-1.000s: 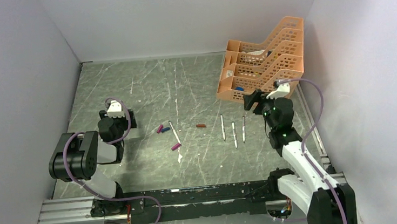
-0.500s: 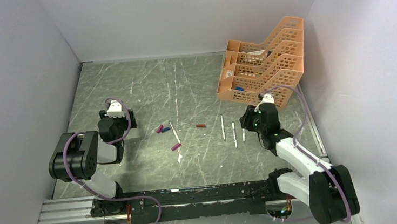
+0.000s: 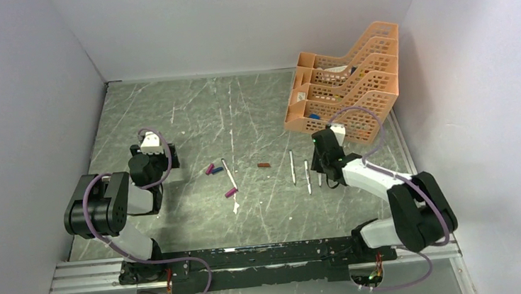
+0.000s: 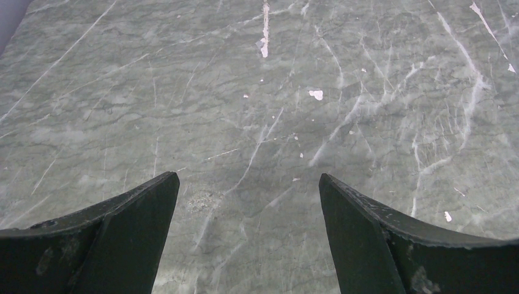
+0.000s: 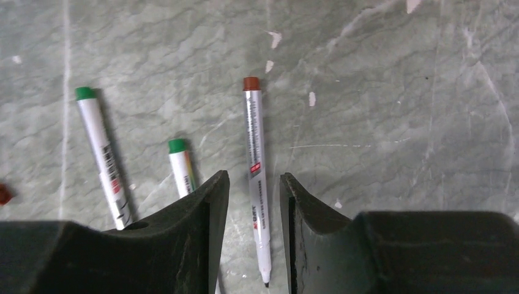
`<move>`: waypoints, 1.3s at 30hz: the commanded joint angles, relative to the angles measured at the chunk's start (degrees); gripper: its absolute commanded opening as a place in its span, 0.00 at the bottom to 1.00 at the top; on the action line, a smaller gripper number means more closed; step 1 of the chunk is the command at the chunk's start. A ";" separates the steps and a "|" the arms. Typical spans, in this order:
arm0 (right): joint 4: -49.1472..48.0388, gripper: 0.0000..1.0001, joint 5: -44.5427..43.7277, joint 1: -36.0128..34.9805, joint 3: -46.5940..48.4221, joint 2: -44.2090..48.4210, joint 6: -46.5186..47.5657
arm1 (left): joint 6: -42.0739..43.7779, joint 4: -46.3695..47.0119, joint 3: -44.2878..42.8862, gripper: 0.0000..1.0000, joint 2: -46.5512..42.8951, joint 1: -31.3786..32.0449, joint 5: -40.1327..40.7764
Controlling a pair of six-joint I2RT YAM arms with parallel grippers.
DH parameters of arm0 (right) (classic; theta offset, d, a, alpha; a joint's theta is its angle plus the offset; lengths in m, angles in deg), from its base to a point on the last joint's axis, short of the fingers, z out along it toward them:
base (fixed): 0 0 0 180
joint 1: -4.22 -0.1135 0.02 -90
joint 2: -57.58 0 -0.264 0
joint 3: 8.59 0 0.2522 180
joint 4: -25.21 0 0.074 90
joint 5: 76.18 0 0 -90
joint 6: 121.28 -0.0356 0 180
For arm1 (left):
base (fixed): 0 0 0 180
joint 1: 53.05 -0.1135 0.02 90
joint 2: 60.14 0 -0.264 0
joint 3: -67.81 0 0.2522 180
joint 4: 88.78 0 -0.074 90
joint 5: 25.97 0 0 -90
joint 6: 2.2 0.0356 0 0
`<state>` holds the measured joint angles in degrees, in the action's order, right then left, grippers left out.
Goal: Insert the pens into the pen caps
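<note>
Three pens lie side by side right of centre, [image 3: 292, 167], [image 3: 307, 176] and the rightmost [image 3: 319, 169]; a fourth pen [image 3: 228, 172] lies left of centre. My right gripper [image 5: 254, 177] is low over the rightmost pen [image 5: 256, 153], which has a red-brown end. Its jaws stand astride the barrel with a slim gap on each side. Two green-ended pens [image 5: 101, 150] [image 5: 182, 168] lie to its left. The pen caps are magenta [image 3: 209, 169], blue [image 3: 217, 170], magenta [image 3: 231, 191] and red-brown [image 3: 264, 165]. My left gripper [image 4: 247, 176] is open over bare table at the left.
An orange mesh tiered tray [image 3: 351, 82] stands at the back right, just behind the right arm. Grey walls close the table on the left, right and back. The metal rail with the arm bases [image 3: 253, 258] runs along the near edge.
The right arm swung from beside the orange tray left and down over the rightmost pen, and its jaws narrowed around the barrel. The left arm stayed still.
</note>
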<state>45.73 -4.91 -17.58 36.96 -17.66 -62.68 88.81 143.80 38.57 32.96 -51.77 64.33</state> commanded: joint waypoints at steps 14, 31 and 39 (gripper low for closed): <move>4.69 0.00 -5.36 -3.02 3.11 -4.69 -1.78 | -0.29 1.05 -0.70 0.96 0.12 -0.40 0.52; 0.38 0.00 7.02 -8.78 4.49 19.26 5.74 | -27.59 -39.42 -18.75 0.96 -23.87 8.90 -13.28; -7.15 0.00 37.54 -8.97 3.06 26.97 13.90 | -44.04 -14.61 -21.16 0.96 -12.37 15.77 -46.99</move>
<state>43.81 14.94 -26.08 40.85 6.69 -53.41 59.76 112.13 16.21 13.99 -38.35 40.68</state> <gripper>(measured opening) 0.041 0.958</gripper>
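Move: The brown-ended pen lies lengthwise fore-and-aft right under the right fingertips, about 2 cm down. One green-ended pen is some 4 cm left and 2 cm back of that hand, another 9 cm left and 2 cm ahead. From the left hand the brown cap lies roughly 35 cm right, 5 cm back and 5 cm below; the loose blue-ended pen, about 24 cm right and 7 cm back, lies on the way. The brown-ended pen is straddled by the right fingers, which sink about 2 cm, pinch it near mid-barrel and lift it some 18 cm, swinging left late with a 30-degree counter-clockwise turn and the fingertips tilting up. Meanwhile the left hand, empty and wide open, rises, then sweeps right towards the brown cap's side of the table, rolling its left side down and turning clockwise. ##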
